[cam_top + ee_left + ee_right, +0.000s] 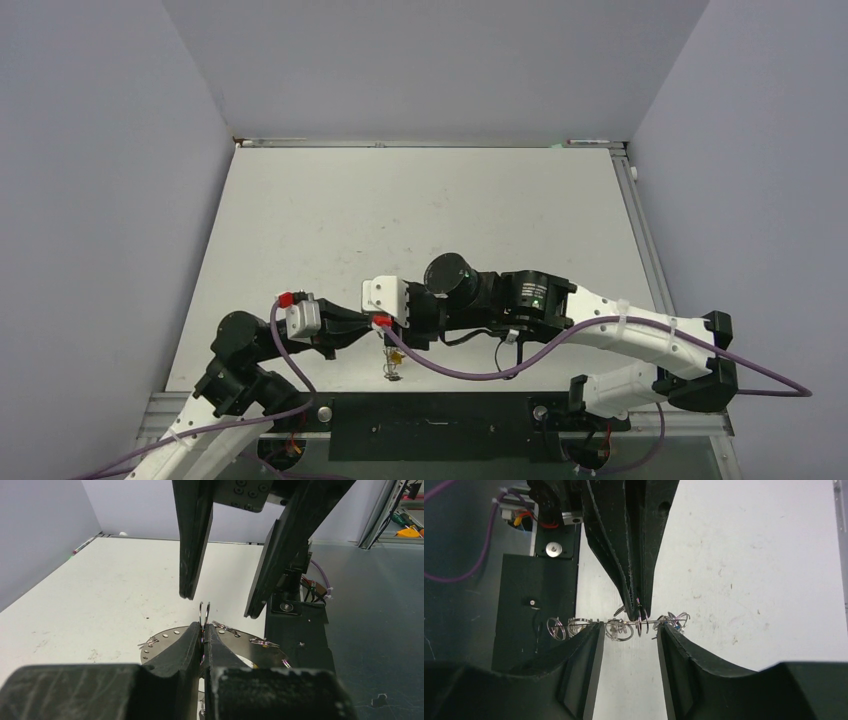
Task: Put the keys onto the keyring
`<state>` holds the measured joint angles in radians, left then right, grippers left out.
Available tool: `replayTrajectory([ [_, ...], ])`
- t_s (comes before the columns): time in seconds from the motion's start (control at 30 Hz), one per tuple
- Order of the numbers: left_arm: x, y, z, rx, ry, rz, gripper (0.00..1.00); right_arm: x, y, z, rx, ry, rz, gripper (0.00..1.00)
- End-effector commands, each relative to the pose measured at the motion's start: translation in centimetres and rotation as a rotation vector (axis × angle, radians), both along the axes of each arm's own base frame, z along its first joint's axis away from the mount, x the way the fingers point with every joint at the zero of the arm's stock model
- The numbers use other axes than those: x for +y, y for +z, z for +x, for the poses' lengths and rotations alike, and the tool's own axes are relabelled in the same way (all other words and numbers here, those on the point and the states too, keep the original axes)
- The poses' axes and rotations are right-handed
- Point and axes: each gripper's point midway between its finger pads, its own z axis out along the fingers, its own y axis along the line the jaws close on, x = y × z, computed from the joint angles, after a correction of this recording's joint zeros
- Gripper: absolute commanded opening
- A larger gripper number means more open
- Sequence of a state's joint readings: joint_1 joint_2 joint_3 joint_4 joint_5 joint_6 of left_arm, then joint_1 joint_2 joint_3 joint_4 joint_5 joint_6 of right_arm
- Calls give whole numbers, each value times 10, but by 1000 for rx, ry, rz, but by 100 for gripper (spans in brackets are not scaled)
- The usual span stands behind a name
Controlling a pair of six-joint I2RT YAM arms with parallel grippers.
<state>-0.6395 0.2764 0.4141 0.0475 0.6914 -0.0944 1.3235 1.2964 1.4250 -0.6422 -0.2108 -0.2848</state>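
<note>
The keyring (161, 643) is a flat silvery ring with small loops round its rim. My left gripper (204, 630) is shut on its rim at one upright loop (204, 611) and holds it above the table. In the right wrist view the keyring (621, 623) shows edge-on as a thin line strung with loops. The left gripper (638, 611) pinches it from the side. My right gripper (630, 628) is open, one finger on each side of a stretch of the rim. A blue-tagged key (677, 624) and a yellowish one (397, 357) hang from the keyring (392, 372).
The black base plate (430, 425) of the arms lies just below the keyring at the table's near edge. A purple cable (470, 375) loops across in front of the right arm. Grey walls stand on the left, right and far sides.
</note>
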Motion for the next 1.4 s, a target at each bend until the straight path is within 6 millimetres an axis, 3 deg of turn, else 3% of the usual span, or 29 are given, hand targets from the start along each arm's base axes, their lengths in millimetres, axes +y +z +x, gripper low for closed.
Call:
replayTrajectory([
  [0.0,-2,19,-8,-55,-45,-48,0,-7,7,-1,-27,29,-41,43],
  [0.23,-4,18,-15,-54,-81,-47,0,-3,1,3,-29,15,-69,37],
  [0.47,-5,17,-16,-50,-83,-43,0,1,10,4,-38,16,-39,37],
  [0.7,-5,16,-16,-46,-87,-40,0,6,5,8,-43,14,-45,27],
  [0.9,-6,15,-15,-44,-87,-38,0,9,6,7,-39,24,-34,26],
  [1.13,-6,15,-15,-39,-88,-38,0,13,4,6,-34,33,-28,7],
  [1.37,-3,17,-12,-51,-53,-52,0,11,10,3,-60,60,26,5],
])
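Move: The small split ring pinched in my left fingertips stands about 1 cm ahead of my open right hand's point, 1 cm to its left and 2 cm lower; those left fingertips are about 2 cm left, 1 cm ahead and 2 cm lower. The keyring disc hangs edge-on, its middle straight below my right hand by some 7 cm and 1 cm left. From my left hand the split ring is right at the tips, about 1 cm to the right, level in depth and height. I lower my open right hand about 2 cm over the split ring, tipping its fingers some 5 degrees further down, ease up a little, then settle back down and leftward onto the ring and shut the fingers until they pinch its protruding top. My left hand keeps its grip and first draws the ring back about 1 cm between the right fingers, then holds nearly still. ##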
